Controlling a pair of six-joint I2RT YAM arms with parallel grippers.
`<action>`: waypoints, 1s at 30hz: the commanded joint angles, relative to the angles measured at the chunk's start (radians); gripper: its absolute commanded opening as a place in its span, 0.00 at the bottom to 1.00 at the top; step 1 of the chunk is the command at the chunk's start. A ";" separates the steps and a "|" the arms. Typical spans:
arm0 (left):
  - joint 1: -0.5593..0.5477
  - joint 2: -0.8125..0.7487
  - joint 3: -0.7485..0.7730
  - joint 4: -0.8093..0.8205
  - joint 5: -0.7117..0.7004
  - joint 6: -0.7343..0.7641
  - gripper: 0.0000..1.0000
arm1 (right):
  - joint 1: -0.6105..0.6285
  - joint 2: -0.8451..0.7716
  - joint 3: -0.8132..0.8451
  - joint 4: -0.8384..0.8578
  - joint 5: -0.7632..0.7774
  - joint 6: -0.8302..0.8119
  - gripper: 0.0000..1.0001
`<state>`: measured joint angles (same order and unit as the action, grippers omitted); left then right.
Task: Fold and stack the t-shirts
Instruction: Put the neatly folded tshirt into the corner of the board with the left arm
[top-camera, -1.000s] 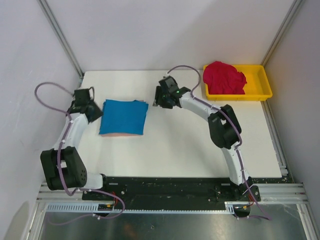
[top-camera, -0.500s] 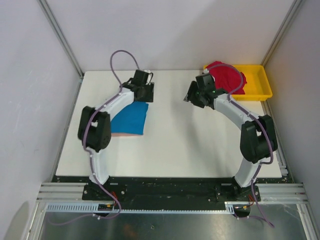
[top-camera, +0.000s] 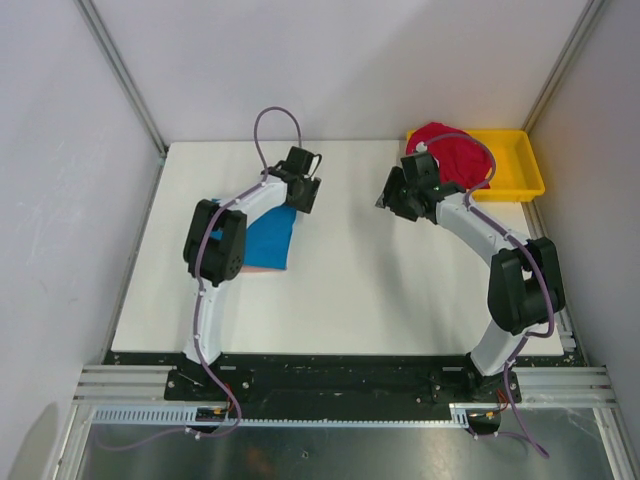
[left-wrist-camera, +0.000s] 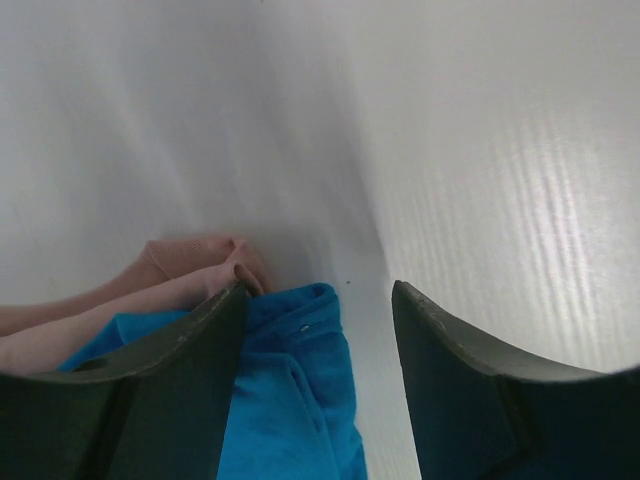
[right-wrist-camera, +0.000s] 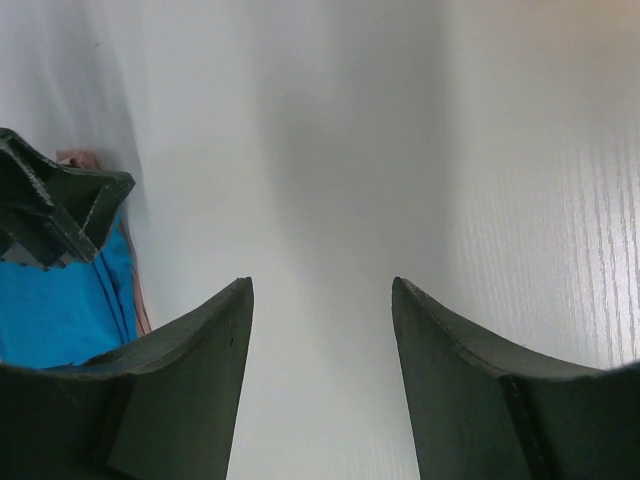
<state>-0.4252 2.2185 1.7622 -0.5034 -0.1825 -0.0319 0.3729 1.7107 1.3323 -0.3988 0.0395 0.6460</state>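
A folded blue t-shirt (top-camera: 268, 238) lies left of the table's centre on a pink t-shirt (top-camera: 254, 268), which shows only as a thin edge. My left gripper (top-camera: 301, 194) hangs open over the blue shirt's far right corner. In the left wrist view that blue corner (left-wrist-camera: 290, 390) lies beside the left finger (left-wrist-camera: 180, 380) and the pink cloth (left-wrist-camera: 190, 262) pokes out beyond it. A crumpled red t-shirt (top-camera: 452, 156) sits in the yellow tray (top-camera: 518, 170). My right gripper (top-camera: 392, 198) is open over bare table (right-wrist-camera: 320, 200), holding nothing.
The yellow tray stands at the table's back right corner, behind the right arm. Grey walls and metal posts (top-camera: 120, 75) enclose the white table (top-camera: 340, 290). The left arm's body covers part of the blue shirt.
The left arm has swung from the table's left side across to the blue shirt's far right corner. The right gripper has moved right, toward the tray.
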 joint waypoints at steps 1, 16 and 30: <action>-0.004 0.020 0.029 -0.007 -0.083 0.090 0.65 | -0.002 -0.033 -0.010 0.022 -0.009 -0.019 0.62; 0.004 -0.070 -0.178 -0.016 -0.263 0.166 0.64 | -0.003 -0.036 -0.044 0.054 -0.027 -0.007 0.62; 0.030 -0.266 -0.465 0.035 -0.305 0.301 0.68 | 0.010 -0.060 -0.086 0.085 -0.061 0.008 0.61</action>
<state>-0.4191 2.0174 1.3708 -0.4320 -0.4465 0.2058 0.3721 1.7020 1.2533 -0.3550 -0.0090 0.6476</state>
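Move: At the far right corner of the folded stack, the left hand stands open, just above the board. The blue t-shirt's middle lies about 12 cm to its left, 7 cm back and 2 cm below; the pink t-shirt lies right under it, about 12 cm left, 7 cm back and 3 cm below. From the right hand the blue t-shirt is some 31 cm left, 2 cm back and 12 cm below. Sinking a bit over 1 cm first, the left hand then sweeps about 9 cm left and 6 cm back at that low height, pushing the blue t-shirt's far right corner inward and dragging the stack. The wrist rolls some 20 degrees so the fingertips swing left under it; the fingers stay open, straddling the cloth at the end. ##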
